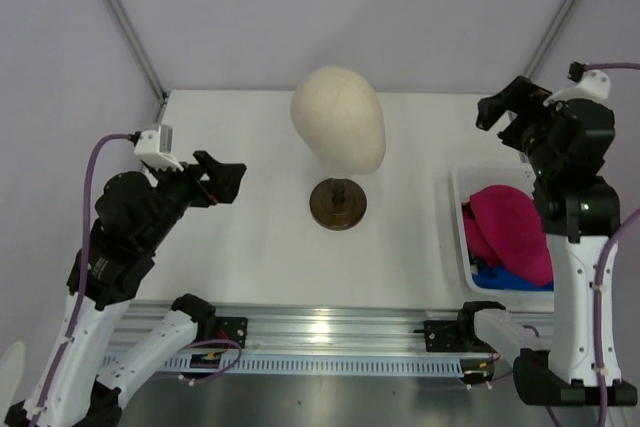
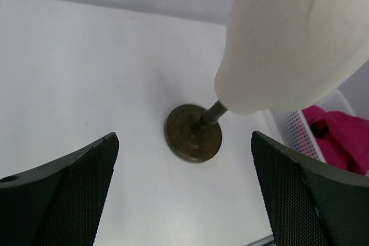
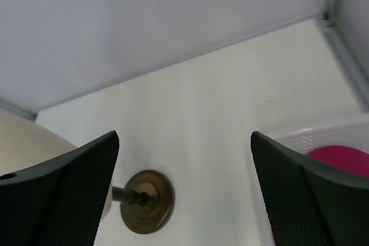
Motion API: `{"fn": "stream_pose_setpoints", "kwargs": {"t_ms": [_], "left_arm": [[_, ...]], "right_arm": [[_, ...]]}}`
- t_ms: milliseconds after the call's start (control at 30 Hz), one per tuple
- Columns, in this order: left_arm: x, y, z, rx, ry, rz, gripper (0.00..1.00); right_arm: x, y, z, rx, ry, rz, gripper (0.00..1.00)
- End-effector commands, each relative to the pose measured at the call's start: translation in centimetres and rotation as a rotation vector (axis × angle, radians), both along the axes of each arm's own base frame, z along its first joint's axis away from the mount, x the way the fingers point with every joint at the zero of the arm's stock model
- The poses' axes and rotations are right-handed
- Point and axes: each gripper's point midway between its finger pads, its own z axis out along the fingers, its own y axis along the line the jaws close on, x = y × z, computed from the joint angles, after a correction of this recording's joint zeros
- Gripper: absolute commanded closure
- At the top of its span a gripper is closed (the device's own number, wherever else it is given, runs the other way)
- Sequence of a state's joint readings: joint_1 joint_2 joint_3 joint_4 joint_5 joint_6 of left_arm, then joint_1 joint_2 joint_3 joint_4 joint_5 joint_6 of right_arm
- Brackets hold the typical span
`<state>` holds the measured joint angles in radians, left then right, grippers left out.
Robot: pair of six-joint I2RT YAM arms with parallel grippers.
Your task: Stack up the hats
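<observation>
A magenta-pink hat lies crumpled in a white basket at the table's right side, on top of a royal blue hat of which only an edge shows. The pink hat also appears at the right edge of the left wrist view and of the right wrist view. My left gripper hovers open at the left, pointing toward the table's centre, with nothing between its fingers. My right gripper is raised above the basket's far end, open and empty.
A cream mannequin head on a dark round stand stands mid-table between the two arms. The stand's base lies ahead of the left gripper. White walls close in the back and sides. A metal rail runs along the near edge.
</observation>
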<state>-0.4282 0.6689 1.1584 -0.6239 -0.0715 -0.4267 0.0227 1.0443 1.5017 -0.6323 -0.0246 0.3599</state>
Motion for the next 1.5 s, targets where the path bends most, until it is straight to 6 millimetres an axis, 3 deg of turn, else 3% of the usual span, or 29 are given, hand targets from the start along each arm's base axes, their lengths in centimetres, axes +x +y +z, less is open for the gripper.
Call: {"fn": "stream_pose_setpoints", "kwargs": {"t_ms": [0,67,200,400,633,733,1000,1200,1333,1400,1467], "left_arm": [[-0.6,0.7,-4.8,0.156,0.161,-0.009,0.0],[-0.2,0.8,-5.8,0.182,0.18,-0.005,0.0],[0.7,0.8,-7.1,0.239,0.218,-0.005,0.0],[1.7,0.5,-8.3,0.281,0.201,-0.014,0.0],[1.9,0.4,-8.6,0.291,0.173,-0.028,0.0],[1.8,0.6,-9.2,0.302,0.187,-0.021,0.0],[1.7,0.7,-10.0,0.295,0.193,-0.012,0.0],[2.0,0.4,-10.2,0.293,0.206,-0.022,0.01],[2.1,0.3,-10.2,0.291,0.207,-0.023,0.01],[2.1,0.3,-10.2,0.29,0.207,-0.023,0.01],[2.2,0.3,-10.1,0.287,0.206,-0.019,0.0]], "right_arm": [[-4.7,-5.5,-3.8,-0.138,0.24,-0.269,0.01],[-6.5,-6.1,-3.7,-0.122,0.262,-0.319,0.01],[-9.9,-8.3,-7.3,-0.125,0.401,-0.475,0.0],[-11.2,-8.3,-13.1,-0.123,0.58,-0.499,0.0],[-10.2,-8.3,-18.2,-0.136,0.634,-0.49,0.0],[-9.8,-9.3,-20.2,-0.118,0.656,-0.525,0.01],[-8.2,-10.6,-20.3,-0.112,0.619,-0.532,0.01],[-7.4,-11.9,-22.3,-0.174,0.691,-0.535,0.02],[-6.6,-11.3,-22.8,-0.141,0.681,-0.483,0.11],[-6.3,-10.7,-23.1,-0.118,0.68,-0.447,0.25],[-6.1,-10.3,-23.1,-0.103,0.678,-0.425,0.5]]}}
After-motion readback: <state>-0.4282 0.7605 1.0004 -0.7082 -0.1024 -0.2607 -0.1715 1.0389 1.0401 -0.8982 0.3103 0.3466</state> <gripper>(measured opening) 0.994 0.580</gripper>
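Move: The topmost pink hat lies about 28 cm below the right hand, some 9 cm back towards the base and 12 cm to the right. The white basket holding it is centred on nearly the same spot, about 9 cm back and 13 cm right of the hand; the blue hat shows under the pink one's near side, some 17 cm back and 12 cm right. From the left hand the pink hat is roughly 75 cm to the right, about level fore and aft and 23 cm lower. The open right hand swings back and to the right while dropping about 24 cm into the basket onto the pink hat's crown, its fingers tipping some 40 degrees down and turning nearly 30 clockwise; once low it edges a few centimetres forward and farther right over the crown, then closes its fingers to a little over half open around the top button, with the pinch not yet complete. Meanwhile the left hand, empty and wide open, sinks about 11 cm on its own side of the mannequin head, tipping down and rolling slightly. ##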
